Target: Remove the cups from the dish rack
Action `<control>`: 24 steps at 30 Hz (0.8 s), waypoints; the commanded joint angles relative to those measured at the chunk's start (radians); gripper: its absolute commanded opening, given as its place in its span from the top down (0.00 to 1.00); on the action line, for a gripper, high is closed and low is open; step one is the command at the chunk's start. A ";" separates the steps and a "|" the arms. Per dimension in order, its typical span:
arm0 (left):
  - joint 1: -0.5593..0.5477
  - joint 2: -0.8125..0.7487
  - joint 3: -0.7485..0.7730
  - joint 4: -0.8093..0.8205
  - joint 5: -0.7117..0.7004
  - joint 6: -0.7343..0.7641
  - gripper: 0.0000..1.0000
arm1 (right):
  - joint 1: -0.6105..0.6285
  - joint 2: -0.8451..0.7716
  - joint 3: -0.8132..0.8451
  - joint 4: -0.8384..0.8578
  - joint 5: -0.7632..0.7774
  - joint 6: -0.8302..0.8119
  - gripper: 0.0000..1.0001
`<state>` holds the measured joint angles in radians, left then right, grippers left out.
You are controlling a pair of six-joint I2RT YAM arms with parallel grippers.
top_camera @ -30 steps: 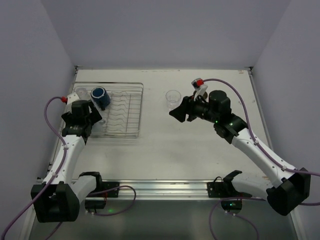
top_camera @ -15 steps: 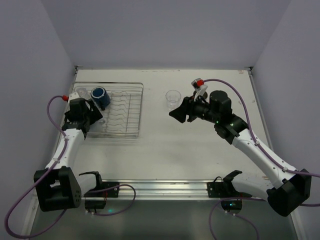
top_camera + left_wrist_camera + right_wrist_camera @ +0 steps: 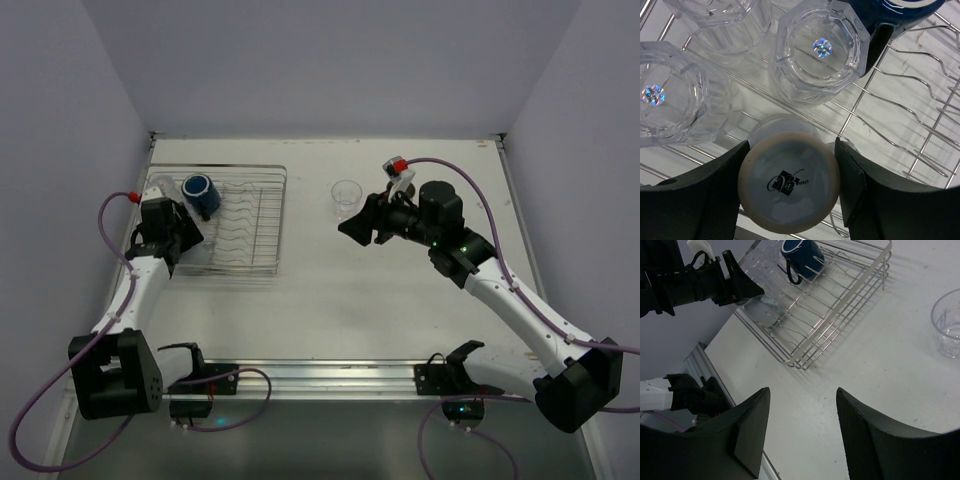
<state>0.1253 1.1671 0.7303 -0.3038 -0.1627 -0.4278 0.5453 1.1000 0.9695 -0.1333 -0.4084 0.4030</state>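
Note:
The silver wire dish rack (image 3: 255, 222) stands at the table's left. In it a dark blue mug (image 3: 200, 195) sits beside upside-down clear tumblers (image 3: 821, 52). My left gripper (image 3: 790, 167) is down in the rack's near left corner, shut on an upside-down pale cup (image 3: 789, 185) with a black logo on its base; both fingers press its sides. Another clear cup (image 3: 346, 197) stands upright on the table right of the rack. My right gripper (image 3: 355, 226) hovers open just near that cup, holding nothing.
Three clear tumblers (image 3: 670, 97) sit left of and behind the gripped cup. Upright rack prongs (image 3: 910, 110) rise to its right. In the right wrist view the rack (image 3: 840, 305) lies ahead, with bare table below the open fingers (image 3: 752, 425).
My left gripper has closed from wide open onto the pale cup and moved slightly down. The right arm has stayed still.

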 commanded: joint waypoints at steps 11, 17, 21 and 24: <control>0.007 -0.185 0.096 -0.029 0.086 0.003 1.00 | 0.019 0.014 0.000 0.106 -0.006 0.080 0.40; 0.005 -0.216 0.138 -0.040 0.107 -0.008 1.00 | 0.038 0.023 -0.040 0.274 -0.061 0.192 0.39; 0.005 -0.221 0.165 -0.038 0.115 -0.017 1.00 | 0.053 0.060 -0.057 0.397 -0.118 0.266 0.39; 0.004 -0.227 0.179 -0.029 0.156 -0.037 1.00 | 0.080 0.090 -0.061 0.475 -0.147 0.290 0.39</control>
<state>0.1295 0.9722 0.8387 -0.3855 -0.0708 -0.4362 0.5983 1.1675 0.9230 0.1757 -0.4942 0.6296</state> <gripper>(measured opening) 0.685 0.612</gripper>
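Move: The white cup already sits upside down between the left fingers, in the near left part of the dish rack. The closest clear glass stands about 8 cm ahead of the left hand and 1 cm to its left. Another is roughly 10 cm left and 2 cm ahead, and the blue mug about 11 cm ahead and 4 cm right, all near hand height. From the empty right hand, the white cup lies some 39 cm left, 5 cm ahead and 17 cm below. Keep the left fingers' grip on the white cup and lift it about 9 cm, nearly straight up off the rack, gathering speed after a slow start and tipping the fingers up to point more forward by some 13 degrees. Shortly after, start the empty right gripper left towards the cup, rising a little and rolling its left side up, its fingers staying open. ##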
